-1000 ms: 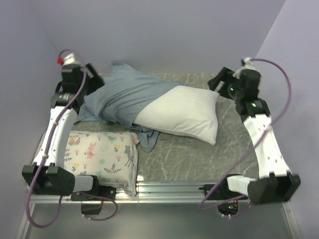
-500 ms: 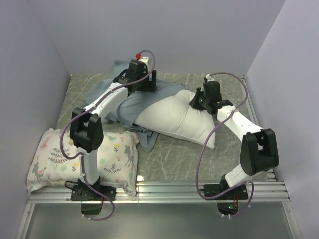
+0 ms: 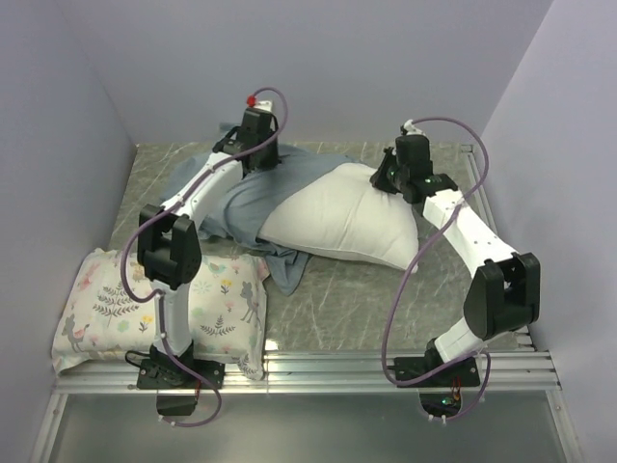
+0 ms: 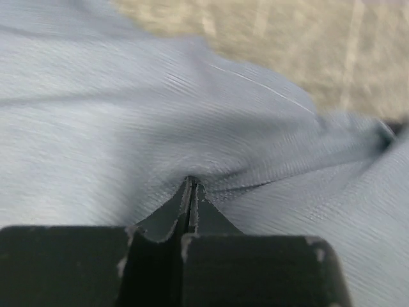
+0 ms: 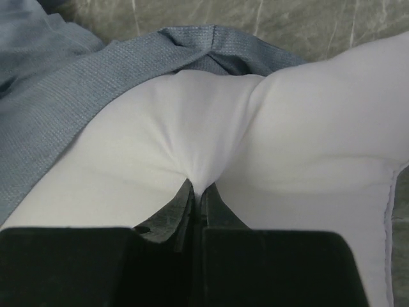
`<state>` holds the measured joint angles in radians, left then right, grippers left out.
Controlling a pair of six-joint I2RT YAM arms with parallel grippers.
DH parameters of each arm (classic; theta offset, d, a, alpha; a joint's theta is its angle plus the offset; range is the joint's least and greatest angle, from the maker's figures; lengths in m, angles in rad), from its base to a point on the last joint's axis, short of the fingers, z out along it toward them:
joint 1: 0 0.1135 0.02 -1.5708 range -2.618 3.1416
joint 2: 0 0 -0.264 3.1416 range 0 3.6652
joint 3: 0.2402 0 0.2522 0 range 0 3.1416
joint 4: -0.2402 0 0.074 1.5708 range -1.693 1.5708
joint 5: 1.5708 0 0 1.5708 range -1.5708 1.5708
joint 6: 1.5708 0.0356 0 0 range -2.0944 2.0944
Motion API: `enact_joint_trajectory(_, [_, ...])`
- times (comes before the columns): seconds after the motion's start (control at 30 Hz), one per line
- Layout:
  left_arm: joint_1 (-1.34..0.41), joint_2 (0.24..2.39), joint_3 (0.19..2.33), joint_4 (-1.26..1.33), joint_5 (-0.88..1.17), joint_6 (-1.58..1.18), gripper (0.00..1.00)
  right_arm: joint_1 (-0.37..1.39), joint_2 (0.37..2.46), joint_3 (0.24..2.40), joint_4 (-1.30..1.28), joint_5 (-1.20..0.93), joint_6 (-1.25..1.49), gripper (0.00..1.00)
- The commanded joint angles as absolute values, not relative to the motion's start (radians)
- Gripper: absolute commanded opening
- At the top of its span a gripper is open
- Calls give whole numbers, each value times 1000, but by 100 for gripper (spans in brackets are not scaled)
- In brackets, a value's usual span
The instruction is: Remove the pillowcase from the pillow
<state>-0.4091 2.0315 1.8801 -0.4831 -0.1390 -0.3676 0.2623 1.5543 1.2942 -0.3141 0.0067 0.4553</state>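
Observation:
The slate-blue pillowcase [image 3: 231,198] lies crumpled across the back left of the table, still round the left end of the plain white pillow [image 3: 342,222]. The pillow's right half sticks out bare. My left gripper [image 3: 258,159] sits at the pillowcase's far edge, shut on a pinch of the blue cloth [image 4: 192,153]. In the left wrist view the left gripper [image 4: 190,182] has cloth drawn into its closed tips. My right gripper [image 3: 386,178] is at the pillow's far right corner, shut on a fold of white fabric [image 5: 211,128]. The right gripper [image 5: 198,188] shows the pillow puckered into it.
A smaller pillow printed with flowers and deer [image 3: 164,309] lies at the front left beside the left arm's base. Lilac walls close in the back and both sides. A metal rail [image 3: 366,367] runs along the near edge.
Both arms swung in from the sides to the back of the table. The left gripper moved onto the pillowcase and shut on it. The right gripper shut on the pillow's far corner.

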Motion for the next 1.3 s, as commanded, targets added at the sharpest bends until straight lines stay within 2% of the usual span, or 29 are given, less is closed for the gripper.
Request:
enact_joint_trajectory(0.0, [-252,1970,1866,-565,-279,-460,0,190,1493,1397,-399,97,427,0])
enact_joint_trajectory(0.27, [-31,1819,1688,-489,-258,-624,0,52,1451,1425,-434,25,426,0])
enact_joint_trajectory(0.43, [-52,1799,1664,-422,-88,-583,0,70,1433,1319,-367,-34,436,0])
enact_joint_trajectory(0.47, [-73,1764,1629,-328,-72,-566,1,87,1436,1298,-356,-32,434,0])
enact_joint_trajectory(0.5, [-119,1758,1634,-310,-57,-548,7,104,1442,1289,-350,-28,430,0])
enact_joint_trajectory(0.53, [-142,1755,1643,-296,-17,-514,23,147,1443,1270,-342,-19,425,0])
enact_joint_trajectory(0.6, [-214,1787,1727,-333,-9,-480,41,184,1451,1252,-315,-2,416,0])
enact_joint_trajectory(0.63, [-234,1798,1747,-334,-8,-448,58,202,1457,1243,-307,-2,414,0])
enact_joint_trajectory(0.73, [-304,1828,1798,-342,-9,-378,76,232,1479,1226,-292,20,403,0])
enact_joint_trajectory(0.8, [-345,1841,1801,-336,26,-339,81,244,1471,1209,-262,20,391,0])
enact_joint_trajectory(1.0, [-428,1916,1841,-374,38,-229,85,313,1482,1189,-236,67,339,0])
enact_joint_trajectory(1.27, [-491,2014,1864,-328,31,-135,86,391,1531,1154,-212,112,325,0])
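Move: The left fingers are already shut on the upper fabric of the grey pillowcase, whose middle lies about 9 cm to their left, 7 cm back and 8 cm lower. The white pillow's bare part centres roughly 15 cm right and 12 cm back of that hand; the case's loose tail lies some 26 cm back and 3 cm right. The right hand already pinches the pillow, its bare middle about 7 cm left, 8 cm back and 8 cm below. Shut on the pillowcase, the left hand sweeps nearly level about 24 cm left, turning counter-clockwise, then opens wide and swings some 30 cm back right, rising about 8 cm before sinking over the case again, turned clockwise. The right hand keeps its pinch on the pillow, pulls 10 cm right, slightly up, then returns left and down to near its start. ##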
